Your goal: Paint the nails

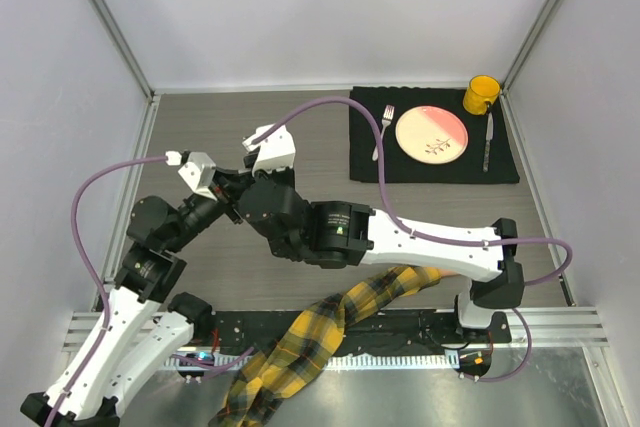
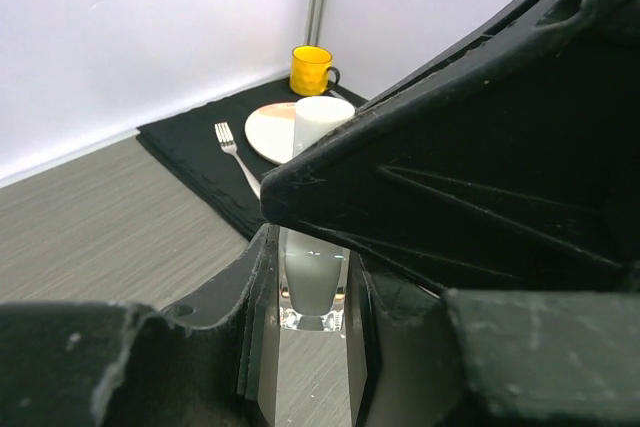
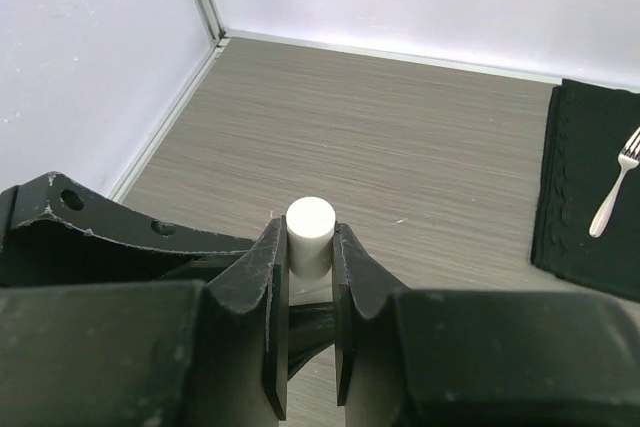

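Note:
A small clear bottle [image 2: 312,282] stands upright between the fingers of my left gripper [image 2: 312,299], which is shut on its glass body high above the table. Its white cap [image 3: 309,232] sits between the pads of my right gripper [image 3: 310,247], and both pads press against the cap's sides. In the top view the two grippers meet at mid-left [image 1: 240,193] and hide the bottle. The yellow-and-black plaid sleeve [image 1: 320,332] lies along the near edge, its hand end tucked beneath my right arm. The nails are hidden.
A black mat [image 1: 510,162] at the back right holds a pink plate [image 1: 431,134], a fork [image 1: 384,127], a knife [image 1: 487,142] and a yellow mug [image 1: 481,94]. White walls with metal posts close the table on three sides.

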You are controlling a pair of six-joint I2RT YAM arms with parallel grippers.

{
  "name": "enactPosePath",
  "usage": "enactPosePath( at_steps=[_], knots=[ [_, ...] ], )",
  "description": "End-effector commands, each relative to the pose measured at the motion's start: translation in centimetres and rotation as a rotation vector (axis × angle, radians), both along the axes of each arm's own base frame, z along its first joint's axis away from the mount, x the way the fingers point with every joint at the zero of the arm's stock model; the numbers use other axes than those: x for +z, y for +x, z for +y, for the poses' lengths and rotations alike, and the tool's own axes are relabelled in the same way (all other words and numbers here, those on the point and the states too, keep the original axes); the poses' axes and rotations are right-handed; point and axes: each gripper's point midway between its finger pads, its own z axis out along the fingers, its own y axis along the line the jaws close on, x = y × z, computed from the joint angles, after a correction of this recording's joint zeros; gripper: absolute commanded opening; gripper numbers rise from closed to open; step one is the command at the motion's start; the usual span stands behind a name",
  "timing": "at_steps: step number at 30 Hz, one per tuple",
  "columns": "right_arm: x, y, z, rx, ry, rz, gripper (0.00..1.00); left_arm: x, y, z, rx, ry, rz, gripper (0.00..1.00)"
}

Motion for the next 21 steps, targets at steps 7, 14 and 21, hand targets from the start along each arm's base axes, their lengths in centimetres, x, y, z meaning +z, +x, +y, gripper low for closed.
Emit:
enactPosePath(
  at_steps=[7, 14, 21],
  knots=[
    [-4.3, -6.0, 4.0, 0.33, -0.108, 0.094, 0.47, 4.3, -2.4, 0.8, -0.018, -0.093, -0.061, 0.0],
    [-0.9, -9.1, 2.0, 0.59, -0.094, 0.101, 0.67, 2.6, -4.3, 0.4, -0.094, -0.03, 0.044, 0.0],
    [-1.4, -11.5, -3.7, 0.918, -0.153, 0.16, 0.7, 2.8, -7.6, -0.8, -0.262, -0.055, 0.071, 0.0]
  ],
)
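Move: My left hand holds the nail polish bottle in its fingers, with the white cap about 4 cm above that hand point. My right fingers are still shut on the cap, with the bottle roughly 4 cm straight below them. From the right hand the fork lies about 29 cm ahead and 25 cm right, the plate 29 cm ahead and 37 cm right, and the model hand 4 cm back and 40 cm right, all some 30 cm below. I open my right fingers wide and let go of the cap, drawing that hand back about 7.5 cm and slightly right, away from the bottle, while it swings some 30 degrees counter-clockwise. My left hand keeps its grip on the bottle and also eases back 4 to 5 cm, dipping about 2 cm before partly rising again, the fingers tipping slightly down. ##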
